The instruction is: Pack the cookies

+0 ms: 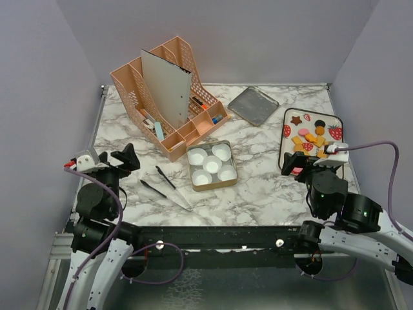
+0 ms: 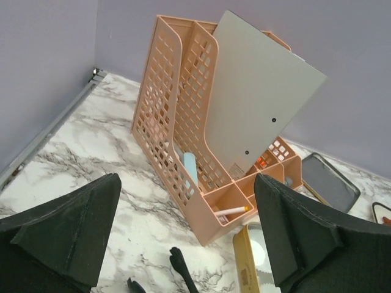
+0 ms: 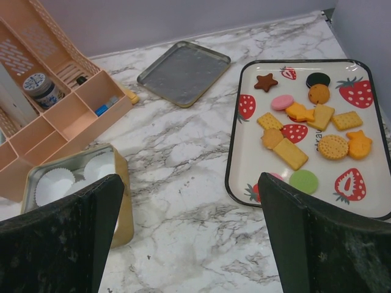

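Observation:
The cookies [image 1: 310, 139] lie loose on a white strawberry-print tray [image 1: 290, 154] at the table's right side. In the right wrist view the cookies [image 3: 305, 122] show as orange-yellow squares, pink rounds, a brown star, a dark round and a green round on the tray [image 3: 250, 159]. A gold tin [image 1: 213, 188] with white paper cups sits mid-table. My right gripper [image 1: 298, 165] hovers open just near of the tray, nothing between its fingers [image 3: 189, 180]. The left gripper [image 1: 126, 158] is open at the left and empty [image 2: 186, 183], facing the organiser.
A pink desk organiser [image 1: 193, 126] with a grey board stands at the back left. A grey tin lid [image 1: 253, 104] lies at the back. A pair of black-tipped tongs rests left of the tin. Purple walls enclose the table.

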Available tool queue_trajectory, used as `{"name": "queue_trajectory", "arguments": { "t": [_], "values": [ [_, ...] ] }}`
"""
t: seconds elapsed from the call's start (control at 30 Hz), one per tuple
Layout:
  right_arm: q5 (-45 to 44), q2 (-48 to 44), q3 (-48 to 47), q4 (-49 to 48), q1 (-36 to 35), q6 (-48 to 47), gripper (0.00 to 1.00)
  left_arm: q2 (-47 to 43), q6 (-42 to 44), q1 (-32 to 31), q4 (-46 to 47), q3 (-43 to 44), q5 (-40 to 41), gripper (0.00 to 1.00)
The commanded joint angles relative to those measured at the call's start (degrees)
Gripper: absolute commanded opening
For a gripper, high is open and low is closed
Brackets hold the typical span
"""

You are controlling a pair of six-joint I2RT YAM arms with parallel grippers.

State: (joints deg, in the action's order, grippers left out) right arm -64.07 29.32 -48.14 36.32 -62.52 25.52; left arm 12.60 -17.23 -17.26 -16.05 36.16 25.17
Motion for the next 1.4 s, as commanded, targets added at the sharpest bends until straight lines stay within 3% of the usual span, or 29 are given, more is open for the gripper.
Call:
{"name": "queue_trajectory", "arguments": {
  "t": [0.0,0.23,0.47,0.73,0.9,1.37],
  "values": [
    [3.04,1.04,1.91,-4.31,-0.23,-2.28,1.00,4.04,-6.63,0.29,-5.95,2.94,1.34,0.99],
    [6.70,2.36,5.76,-9.34,-0.23,-2.89,1.00,12.81,-20.47,0.29,-12.86,1.70,-1.78,0.99],
    [9.75,4.24,9.57,-14.52,-0.19,-2.93,1.00,20.17,-31.15,0.29,-13.14,-3.79,-7.00,0.99],
    [12.89,7.21,12.45,-18.68,-0.21,-2.82,1.00,30.31,-35.06,0.24,-14.93,-6.16,-9.74,0.99],
    [14.03,8.75,13.43,-19.98,-0.20,-2.31,1.00,33.54,-41.73,0.21,-17.57,-7.55,-8.21,0.99],
    [14.94,12.68,15.59,-24.68,-0.12,-3.73,1.00,40.52,-45.45,-4.67,-17.05,-9.42,-1.92,0.95]
  ]
}}
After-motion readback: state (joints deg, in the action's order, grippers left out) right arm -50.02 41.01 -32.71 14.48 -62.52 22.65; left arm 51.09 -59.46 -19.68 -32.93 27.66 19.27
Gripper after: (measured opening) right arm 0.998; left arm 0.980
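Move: The open tongs lie some 9 cm to the right of the left hand, about 2 cm ahead and 33 cm below. From that hand the cupcake tin stands roughly 27 cm right and 11 cm ahead, the pink organizer about 10 cm right and 28 cm ahead. From the right hand the tin's middle is about 27 cm left, 11 cm ahead and 29 cm below; the cookie tray lies 14 cm right and 20 cm ahead. The tongs are what the left hand drops towards: about 26 cm down and 5 cm right, bulging slightly forward before easing back, while the wrist tips from level to pointing steeply down and its left side dips. Its fingers stay wide open, above the tongs. The right hand, also open, sinks and slides left towards the tin, some 9 cm each way, turning slightly counter-clockwise. ##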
